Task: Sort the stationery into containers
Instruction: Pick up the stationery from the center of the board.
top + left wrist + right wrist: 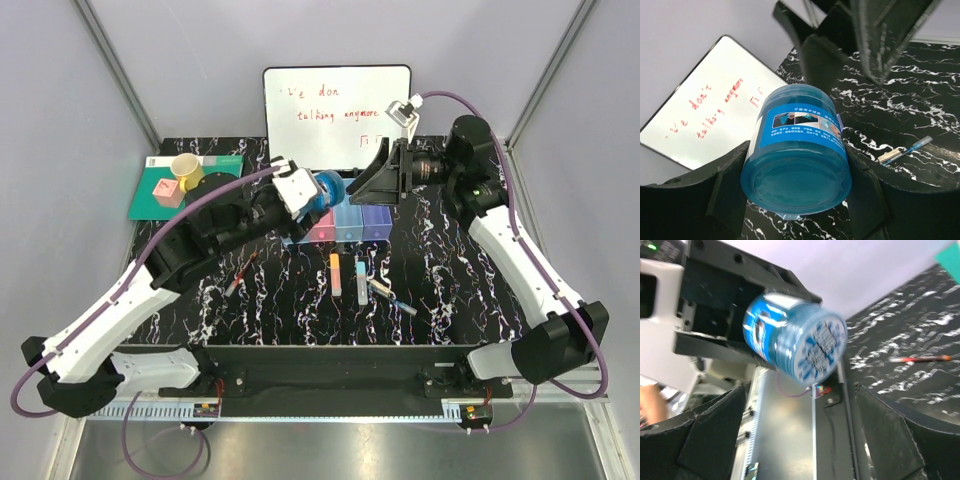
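My left gripper (312,195) is shut on a round blue translucent jar (325,193) and holds it on its side high above the left end of the row of joined bins (362,222), coloured pink, blue and purple. The left wrist view shows the jar (797,155) clamped between both fingers. My right gripper (362,182) is open and empty, facing the jar (795,337) from the right. On the table lie a dark-red pen (240,275), an orange marker (336,272), a light-blue marker (361,280) and small white and blue pens (388,294).
A whiteboard (337,115) with red writing leans at the back. A green mat (150,195) at the back left carries a yellow cup (186,170) and a pink cube (165,188). Grey walls enclose the table.
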You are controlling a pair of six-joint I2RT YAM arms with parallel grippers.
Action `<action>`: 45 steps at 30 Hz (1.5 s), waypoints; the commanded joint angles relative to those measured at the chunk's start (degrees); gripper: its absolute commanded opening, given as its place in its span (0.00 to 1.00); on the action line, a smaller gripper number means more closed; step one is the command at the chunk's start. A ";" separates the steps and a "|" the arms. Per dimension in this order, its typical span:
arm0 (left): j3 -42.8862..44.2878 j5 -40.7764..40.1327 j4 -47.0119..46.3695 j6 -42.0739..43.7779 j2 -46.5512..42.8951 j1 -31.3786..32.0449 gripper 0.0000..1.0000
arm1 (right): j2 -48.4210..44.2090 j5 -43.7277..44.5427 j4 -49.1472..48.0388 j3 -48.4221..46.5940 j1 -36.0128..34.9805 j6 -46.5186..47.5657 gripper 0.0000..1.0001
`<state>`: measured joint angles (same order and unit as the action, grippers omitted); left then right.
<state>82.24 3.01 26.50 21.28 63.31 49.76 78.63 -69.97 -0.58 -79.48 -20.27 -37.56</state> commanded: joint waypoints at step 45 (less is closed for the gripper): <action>3.19 0.42 -14.90 5.00 1.64 11.50 0.00 | 0.12 -8.78 -26.58 -0.67 0.67 -21.94 0.53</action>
<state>83.66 1.65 20.14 25.67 64.95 60.27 79.18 -79.94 -25.04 -78.37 -19.66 -58.52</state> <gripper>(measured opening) 0.681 0.666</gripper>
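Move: The left hand holds the blue jar, lid end outward; the wide-open right gripper that it is taken to is roughly 6 cm to its right and about 1 cm ahead, level in height. From the right hand the jar is some 5 cm to the left, neither ahead nor back, level. Nearly 40 cm below the left hand, the divided container box is about 11 cm ahead and 4 cm right, the orange marker roughly 3 cm back and 4 cm right. Keeping its grip on the blue jar, the left hand brings the lid end in between the right gripper's open fingers, going about 5 cm right, 4 cm back and 3 cm up while turning some 10 degrees clockwise. The right hand draws back and rises about 3 cm each, turns some 10 degrees counter-clockwise, then waits and starts to close around the lid end at the last; a firm pinch can't be seen yet. ##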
